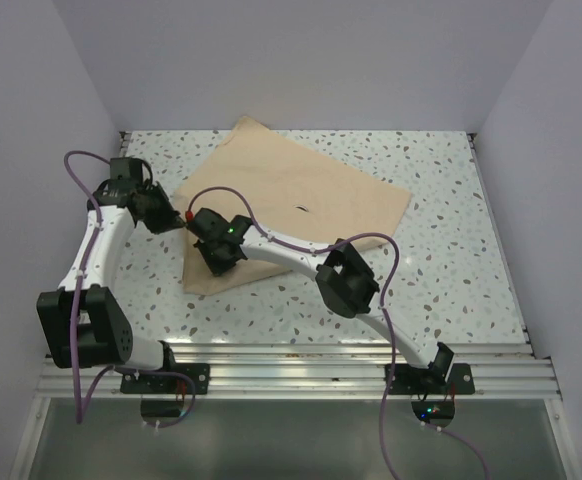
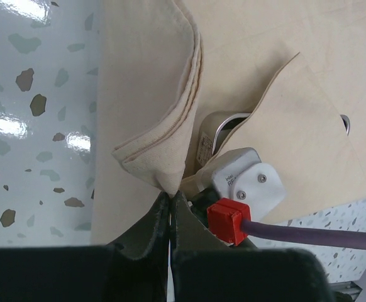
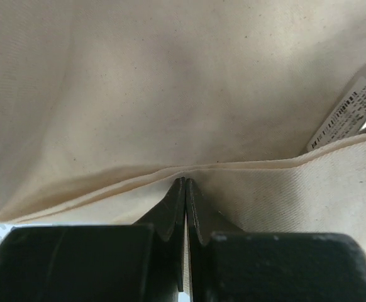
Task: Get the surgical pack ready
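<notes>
The tan sheet point(image 1: 301, 200) lies across the middle of the table, folded over on its left side. In the left wrist view my left gripper point(image 2: 170, 196) is shut on a folded corner of the sheet point(image 2: 151, 100) and holds it raised. It sits at the sheet's left edge in the top view point(image 1: 178, 220). My right gripper point(image 3: 185, 182) is shut on a fold edge of the sheet point(image 3: 170, 82); in the top view it is over the sheet's near left part point(image 1: 214, 262). A shiny steel rim point(image 2: 224, 123) and a labelled packet point(image 3: 345, 113) peek from under the folds. Scissors and gauze are hidden.
The right wrist's white camera housing point(image 2: 249, 182) with a red plug point(image 2: 226, 221) and purple cable sits close beside my left fingers. The speckled tabletop point(image 1: 441, 260) is bounded by white walls on three sides and a metal rail point(image 1: 301, 365) at the near edge.
</notes>
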`<state>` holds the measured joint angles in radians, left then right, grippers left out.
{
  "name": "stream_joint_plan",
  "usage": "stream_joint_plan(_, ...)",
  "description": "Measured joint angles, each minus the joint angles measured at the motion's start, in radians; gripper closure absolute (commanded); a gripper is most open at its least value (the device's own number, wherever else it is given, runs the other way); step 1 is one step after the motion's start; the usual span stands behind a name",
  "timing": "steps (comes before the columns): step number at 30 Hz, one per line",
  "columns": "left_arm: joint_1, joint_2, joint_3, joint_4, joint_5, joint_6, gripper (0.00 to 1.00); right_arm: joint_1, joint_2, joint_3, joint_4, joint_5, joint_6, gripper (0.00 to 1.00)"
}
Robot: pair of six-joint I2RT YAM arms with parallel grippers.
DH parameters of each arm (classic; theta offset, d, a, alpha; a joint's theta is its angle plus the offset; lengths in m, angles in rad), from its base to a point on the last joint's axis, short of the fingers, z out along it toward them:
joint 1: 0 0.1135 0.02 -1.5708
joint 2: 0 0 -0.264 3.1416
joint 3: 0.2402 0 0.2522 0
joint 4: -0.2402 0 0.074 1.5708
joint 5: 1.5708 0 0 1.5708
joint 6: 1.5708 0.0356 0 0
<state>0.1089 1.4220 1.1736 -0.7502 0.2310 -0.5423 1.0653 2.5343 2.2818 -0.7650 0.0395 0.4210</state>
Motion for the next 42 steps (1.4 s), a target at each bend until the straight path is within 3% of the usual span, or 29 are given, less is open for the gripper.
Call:
stream_joint_plan(13,0.000,-0.028,0.011,-0.008,0.011,-0.024,1.00,-0.015,-0.004,0.038,-0.030,-0.031,0.005,1.00)
stream_joint_plan(18,0.000,-0.028,0.052,-0.008,0.034,-0.045,1.00,-0.069,-0.112,0.024,-0.047,-0.038,-0.003,1.00)
stream_joint_plan(22,0.000,-0.024,0.072,-0.009,0.049,-0.056,1.00,-0.220,-0.313,-0.111,-0.027,-0.028,-0.008,1.00)
stream_joint_plan(28,-0.001,-0.009,0.093,-0.017,0.074,-0.078,1.00,-0.585,-0.524,-0.394,0.033,0.048,-0.046,1.00)
stream_joint_plan(33,-0.019,-0.003,0.095,-0.014,0.096,-0.093,1.00,-0.732,-0.469,-0.505,0.021,0.045,-0.062,1.00)
stream_joint_plan(42,-0.080,0.031,0.138,-0.006,0.129,-0.120,1.00,-0.723,-0.304,-0.485,0.002,-0.005,-0.073,1.00)
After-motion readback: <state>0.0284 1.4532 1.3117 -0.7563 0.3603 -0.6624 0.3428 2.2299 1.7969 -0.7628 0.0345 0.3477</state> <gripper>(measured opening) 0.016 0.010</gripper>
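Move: The bare stretch of cloth just beyond the tray's right end lies about 35 cm right and 18 cm ahead of the right fingers, at about their height. The wrapped tray's middle is some 13 cm right and 15 cm ahead of them, the gap at its right end 24 cm right and 20 cm ahead. From the left hand, which holds the cloth's folded left edge, the tray's middle lies about 17 cm right, 6 cm ahead and 12 cm below. The cloth by the tray's left end is left by the right hand's shut fingertips after a short rest; they swing right about 35 cm and forward 18 cm in an arc some 15 cm high over the wrapped tray, turning about 40 degrees clockwise, and come down onto the cloth beyond its right end. The left hand keeps its pinch on the folded edge, lifting it 5 cm, then drawing it 5 cm right, towards the tray. ##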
